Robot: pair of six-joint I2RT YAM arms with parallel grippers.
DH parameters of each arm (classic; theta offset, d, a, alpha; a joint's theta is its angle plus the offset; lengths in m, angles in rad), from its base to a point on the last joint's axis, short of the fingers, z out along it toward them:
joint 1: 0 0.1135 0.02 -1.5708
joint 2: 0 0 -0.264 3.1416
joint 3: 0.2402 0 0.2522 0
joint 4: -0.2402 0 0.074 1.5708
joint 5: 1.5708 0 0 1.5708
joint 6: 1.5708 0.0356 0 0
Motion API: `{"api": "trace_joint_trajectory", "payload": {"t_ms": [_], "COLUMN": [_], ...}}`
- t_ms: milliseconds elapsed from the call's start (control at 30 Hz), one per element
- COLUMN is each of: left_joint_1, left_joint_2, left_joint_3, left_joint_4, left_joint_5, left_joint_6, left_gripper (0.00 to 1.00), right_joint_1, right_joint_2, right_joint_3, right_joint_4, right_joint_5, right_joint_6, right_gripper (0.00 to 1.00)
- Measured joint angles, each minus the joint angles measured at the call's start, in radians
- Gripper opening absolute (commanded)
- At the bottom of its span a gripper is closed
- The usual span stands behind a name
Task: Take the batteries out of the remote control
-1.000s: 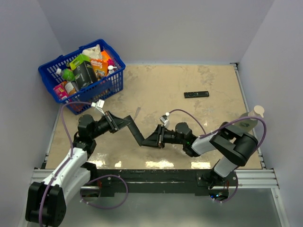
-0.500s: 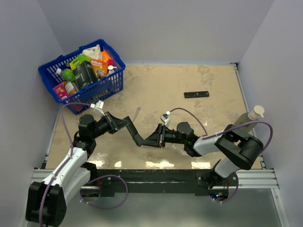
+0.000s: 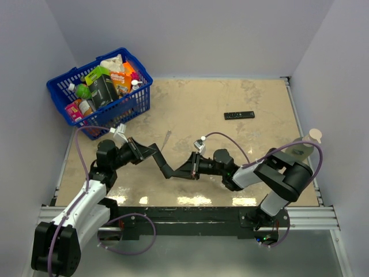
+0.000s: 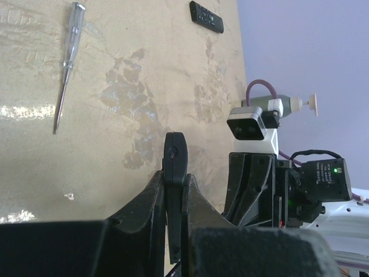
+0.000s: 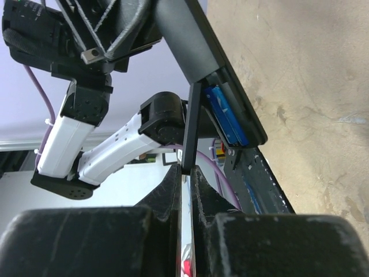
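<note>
My left gripper (image 3: pixel 151 151) holds a long black remote control (image 3: pixel 162 164) in the air, shut on its far end (image 4: pixel 174 156). In the right wrist view the remote's back (image 5: pixel 193 40) is open, and bright blue batteries (image 5: pixel 226 115) lie in the compartment. The thin black battery cover (image 5: pixel 192 127) stands out from the remote at an angle. My right gripper (image 5: pixel 185 173) is shut on that cover's edge, and in the top view it (image 3: pixel 183 169) meets the remote's near end.
A second black remote (image 3: pixel 239 115) lies on the table at the back right. A screwdriver (image 3: pixel 166 138) lies beyond the held remote. A blue basket (image 3: pixel 138 101) full of groceries stands at the back left. A pump bottle (image 3: pixel 305 141) stands by the right arm.
The right gripper's jaws have closed onto the battery cover. The held remote's near end has shifted slightly left, and the right arm's elbow has moved a little.
</note>
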Motion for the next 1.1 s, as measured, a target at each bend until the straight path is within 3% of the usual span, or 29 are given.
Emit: {"api": "trace_joint_trajectory", "payload": {"t_ms": [200, 400, 800, 1100], "left_joint_1": [0.000, 0.003, 0.005, 0.005], "left_joint_2": [0.003, 0.015, 0.269, 0.383], "left_joint_3": [0.021, 0.039, 0.143, 0.187], "left_joint_4": [-0.103, -0.214, -0.393, -0.409], "left_joint_5": [-0.045, -0.113, -0.160, -0.153], "left_joint_6": [0.044, 0.084, 0.209, 0.235], "left_gripper": [0.00, 0.00, 0.00, 0.01], "right_joint_1": [-0.014, -0.051, -0.067, -0.067], "right_joint_2": [-0.007, -0.101, -0.211, -0.222], "right_joint_3": [0.000, 0.000, 0.046, 0.101], "right_joint_4": [-0.006, -0.125, -0.573, -0.809], "right_joint_5": [0.004, 0.023, 0.163, 0.304], "right_joint_6": [-0.004, -0.061, -0.317, -0.440], "right_gripper": [0.00, 0.00, 0.01, 0.02]}}
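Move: The two blue batteries, in the remote's open compartment, lie about 5 cm to the right and 6 cm back of the left hand, and some 4 cm left and 2 cm ahead of the right hand, roughly level with both. The bare table for the remote is about 14 cm below the left hand and 4 cm back, 2 cm left. The screwdriver lies on the table 11 cm ahead, 4 cm right of that hand. The battery cover, still pinched in the right fingers, goes forward and right away from the remote, then sinks about 7 cm towards the table while those fingers tip down some 30 degrees. Meanwhile the remote, kept in the left grip, is lowered about 10 cm and carried slightly left, the left fingers tipping down as well. ##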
